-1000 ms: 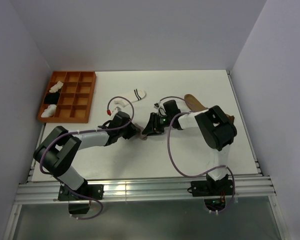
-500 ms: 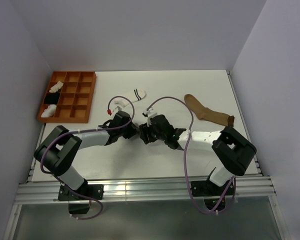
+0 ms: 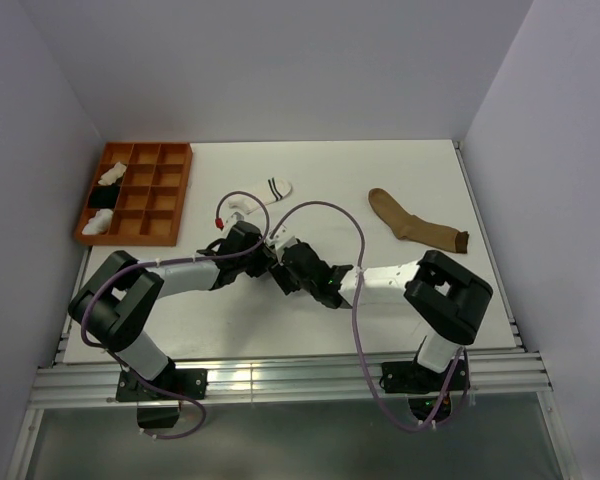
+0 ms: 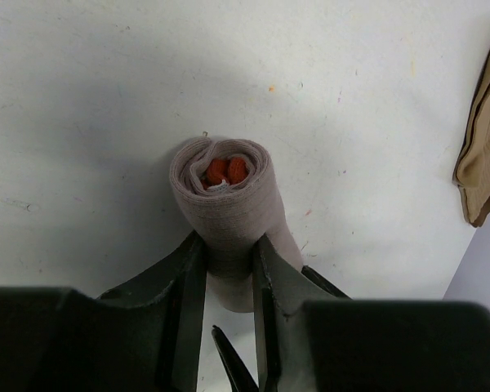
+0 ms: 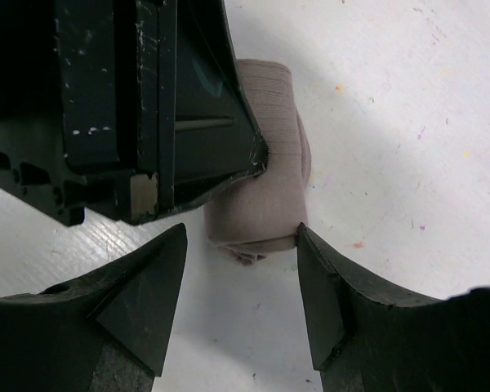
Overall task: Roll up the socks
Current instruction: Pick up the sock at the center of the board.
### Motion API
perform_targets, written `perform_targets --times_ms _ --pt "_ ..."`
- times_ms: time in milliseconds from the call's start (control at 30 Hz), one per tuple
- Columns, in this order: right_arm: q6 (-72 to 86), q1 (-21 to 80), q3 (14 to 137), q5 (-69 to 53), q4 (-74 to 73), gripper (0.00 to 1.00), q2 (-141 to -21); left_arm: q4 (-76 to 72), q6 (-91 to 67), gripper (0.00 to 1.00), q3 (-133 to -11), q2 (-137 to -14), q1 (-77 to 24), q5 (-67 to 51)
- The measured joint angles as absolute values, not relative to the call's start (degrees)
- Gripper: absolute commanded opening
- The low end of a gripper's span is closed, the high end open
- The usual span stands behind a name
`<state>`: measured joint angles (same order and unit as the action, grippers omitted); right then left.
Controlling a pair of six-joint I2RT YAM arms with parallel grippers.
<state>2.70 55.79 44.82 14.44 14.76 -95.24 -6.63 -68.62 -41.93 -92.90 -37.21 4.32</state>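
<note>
The grey sock [image 4: 229,204] is rolled into a tight tube lying on the table, with red showing at its core. My left gripper [image 4: 229,245] is shut on the roll's near end. My right gripper [image 5: 242,233] stands open at the other end of the roll [image 5: 265,163]; one fingertip [image 5: 304,237] touches its edge. In the top view both grippers [image 3: 270,262] [image 3: 292,268] meet mid-table and hide the roll. The tan-brown sock [image 3: 412,224] lies flat at the right. The short white striped sock [image 3: 276,187] lies further back.
An orange compartment tray [image 3: 140,232] stands at the back left, holding white bundles [image 3: 110,176] and a black bundle [image 3: 102,198]. In the left wrist view, the tan sock [image 4: 482,155] shows at the right edge. Purple cables loop over both arms.
My right gripper has turned at the roll's free end, and its jaws have opened wider. The left gripper has held still on the roll.
</note>
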Motion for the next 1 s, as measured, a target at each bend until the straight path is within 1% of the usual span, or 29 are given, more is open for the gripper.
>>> perform_targets --times_ms 300,400,467,500,533,567,600,667,700,733,800,833,900,933,1000 --pt "1.37 56.1 46.28 16.49 16.34 0.64 -99.26 -6.63 -68.62 0.2 -42.41 -93.38 -36.99 3.92" --pt "1.3 56.1 46.94 17.15 16.64 0.61 -100.47 -6.66 -68.62 0.2 -42.59 -93.6 -36.86 3.9" --pt "1.13 56.12 47.27 17.58 16.95 0.56 -101.27 -6.59 -68.62 0.2 -42.74 -93.67 -36.73 3.9" --pt "1.08 56.12 47.44 17.98 17.17 0.51 -101.65 -6.59 -68.62 0.2 -42.76 -93.71 -36.64 3.9" --pt "0.99 56.12 47.66 18.31 17.19 0.43 -101.91 -6.61 -68.6 0.2 -42.78 -93.73 -36.53 3.92" --pt "0.86 56.12 47.72 18.41 17.17 0.37 -102.08 -6.61 -68.58 0.2 -42.78 -93.73 -36.45 3.95" --pt "0.71 56.12 47.79 18.55 17.15 0.24 -102.39 -6.61 -68.36 0.2 -42.81 -93.73 -36.49 4.25" --pt "0.93 56.12 48.01 18.98 17.06 0.13 -102.59 -6.52 -68.14 0.2 -42.94 -93.73 -36.58 4.97" --pt "1.13 56.1 48.12 19.05 16.95 0.02 -102.59 -6.37 -68.12 0.2 -43.0 -93.73 -36.58 5.19" --pt "1.37 56.03 48.14 19.0 16.84 0.0 -102.59 -6.31 -68.1 0.23 -43.09 -93.73 -36.58 5.43" --pt "1.87 55.83 48.16 18.65 16.82 0.0 -102.59 -6.24 -68.03 0.28 -43.11 -93.73 -36.58 5.76" --pt "2.11 55.64 48.18 18.24 16.73 0.0 -102.54 -6.24 -68.03 0.36 -43.13 -93.73 -36.58 5.82" --pt "2.63 55.09 48.18 16.95 16.67 0.0 -102.35 -6.15 -67.94 0.44 -43.13 -93.73 -36.58 5.93" --pt "3.09 54.65 48.18 16.05 16.56 0.0 -102.21 -6.0 -67.96 0.51 -43.13 -93.73 -36.58 5.96" --pt "3.84 53.8 48.25 14.09 16.16 0.0 -102.0 -5.37 -68.05 0.57 -43.13 -93.73 -36.58 6.2"
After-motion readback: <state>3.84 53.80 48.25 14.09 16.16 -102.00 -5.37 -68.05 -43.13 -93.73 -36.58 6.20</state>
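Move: The rolled grey sock is already pinched between the left hand's fingertips, its middle barely a centimetre below that hand point. From the open right hand it lies about 2 cm ahead, 1 cm left and 2 cm down. Counted from the right hand, the white sock is some 19 cm ahead and 4 cm left, the brown sock about 12 cm ahead and 33 cm right, both roughly 4 cm lower. The rolled sock's near, lower end is taken by the right hand, which sinks and reaches forward about 2 cm each way onto it, then stops and shuts its open fingers, pinching the cloth just beside the left fingertips. The left hand holds on, easing about 1 cm forward and slightly left, and only then begins to open, freeing one side of the roll. ##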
